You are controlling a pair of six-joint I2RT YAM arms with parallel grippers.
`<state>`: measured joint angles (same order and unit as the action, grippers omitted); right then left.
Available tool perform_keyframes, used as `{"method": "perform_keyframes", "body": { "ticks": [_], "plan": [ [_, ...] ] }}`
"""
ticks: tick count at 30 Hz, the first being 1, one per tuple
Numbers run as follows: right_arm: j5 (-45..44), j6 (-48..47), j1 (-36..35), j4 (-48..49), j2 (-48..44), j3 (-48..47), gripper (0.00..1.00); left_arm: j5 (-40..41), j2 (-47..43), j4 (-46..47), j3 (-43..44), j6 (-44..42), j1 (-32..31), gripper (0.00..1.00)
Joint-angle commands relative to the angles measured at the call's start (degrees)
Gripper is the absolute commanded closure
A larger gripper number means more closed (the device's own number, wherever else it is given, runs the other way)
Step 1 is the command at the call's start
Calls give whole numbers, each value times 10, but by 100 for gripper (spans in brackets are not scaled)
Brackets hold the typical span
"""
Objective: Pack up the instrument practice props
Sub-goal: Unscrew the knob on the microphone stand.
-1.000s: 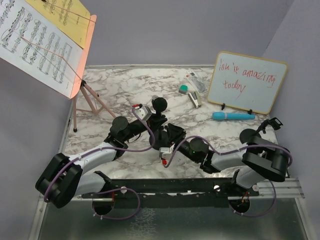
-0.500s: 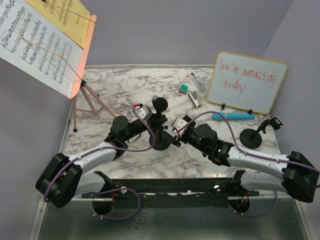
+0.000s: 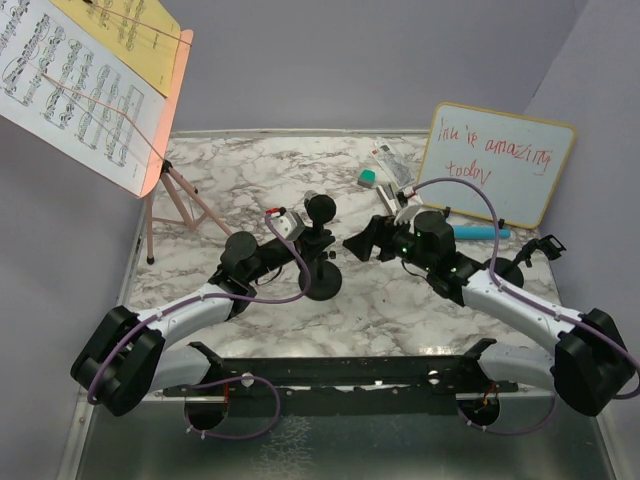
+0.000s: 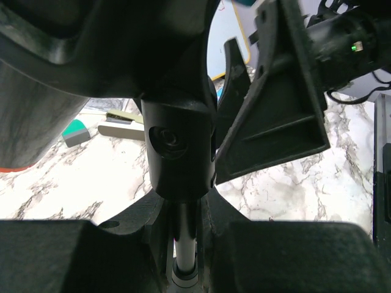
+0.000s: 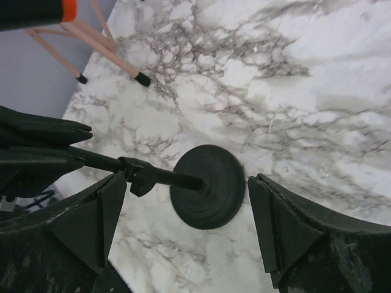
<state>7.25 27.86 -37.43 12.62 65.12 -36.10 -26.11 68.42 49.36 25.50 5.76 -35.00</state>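
Note:
A black mic pole [image 3: 318, 250] stands mid-table on its round base [image 3: 320, 287], with the black microphone [image 3: 320, 209] on top. My left gripper [image 3: 308, 243] is shut on its shaft [image 4: 183, 241]. My right gripper [image 3: 362, 241] hangs open just right of the pole, above the base [image 5: 208, 186], touching nothing. The blue microphone [image 3: 484, 232] lies behind the right arm. Beside that arm the second mic pole shows its clip [image 3: 546, 244]; its base is partly hidden. The pink music rack [image 3: 170, 90] holds the sheet-music pages [image 3: 70, 90] at far left.
A wood-framed whiteboard [image 3: 495, 165] leans at the back right. A stapler [image 3: 390, 200] and a green eraser [image 3: 367, 178] lie to the left of it. The rack's tripod legs [image 3: 178, 205] stand at the left edge, and also show in the right wrist view as pink legs [image 5: 91, 33].
My right gripper has opened and turned, and moved a little up and to the right. The left gripper has kept its hold.

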Motion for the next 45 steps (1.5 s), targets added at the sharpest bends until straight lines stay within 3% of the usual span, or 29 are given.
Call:
{"method": "perform_keyframes", "body": {
  "ticks": [1, 12, 24, 33, 41, 45],
  "plan": [
    [140, 160, 27, 1, 46, -17, 14, -2, 0, -22, 9, 6, -1, 100],
    [299, 290, 55, 150, 169, -18, 31, -6, -5, -22, 9, 7, -1, 100],
    [357, 378, 73, 314, 228, 14, 47, -8, -3, -22, 9, 8, -1, 100],
    [400, 416, 75, 381, 286, 17, 54, -10, -4, -22, 9, 9, -1, 100],
    [413, 430, 78, 421, 298, 27, 72, -10, -5, -22, 9, 9, -1, 100],
    [415, 422, 82, 428, 300, 28, 88, -10, -5, -22, 8, 10, -1, 100]
  ]
}}
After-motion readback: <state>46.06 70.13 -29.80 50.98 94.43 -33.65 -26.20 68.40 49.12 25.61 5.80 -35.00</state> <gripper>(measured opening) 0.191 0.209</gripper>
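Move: The knob on the microphone stand's collar lies about 6 cm to the right hand's left, 2 cm back and 3 cm below it. The stand's round base is straight below, roughly 15 cm under the hand, 7 cm left and 2 cm back; the left gripper, holding the pole, is some 8 cm left, 2 cm back and 4 cm up. From the left hand the knob is roughly 7 cm below, 2 cm to the right and level fore-and-aft. The right fingers close on the knob from nearly wide open, one pad above and one below, after the hand goes about 6 cm left and a little back to it, dipping, rising slightly, then sinking again to end some 3 cm lower. Meanwhile the wrist rolls and swings some 50 degrees until the fingers point almost straight left. The left hand stays still, keeping its grip on the pole. ##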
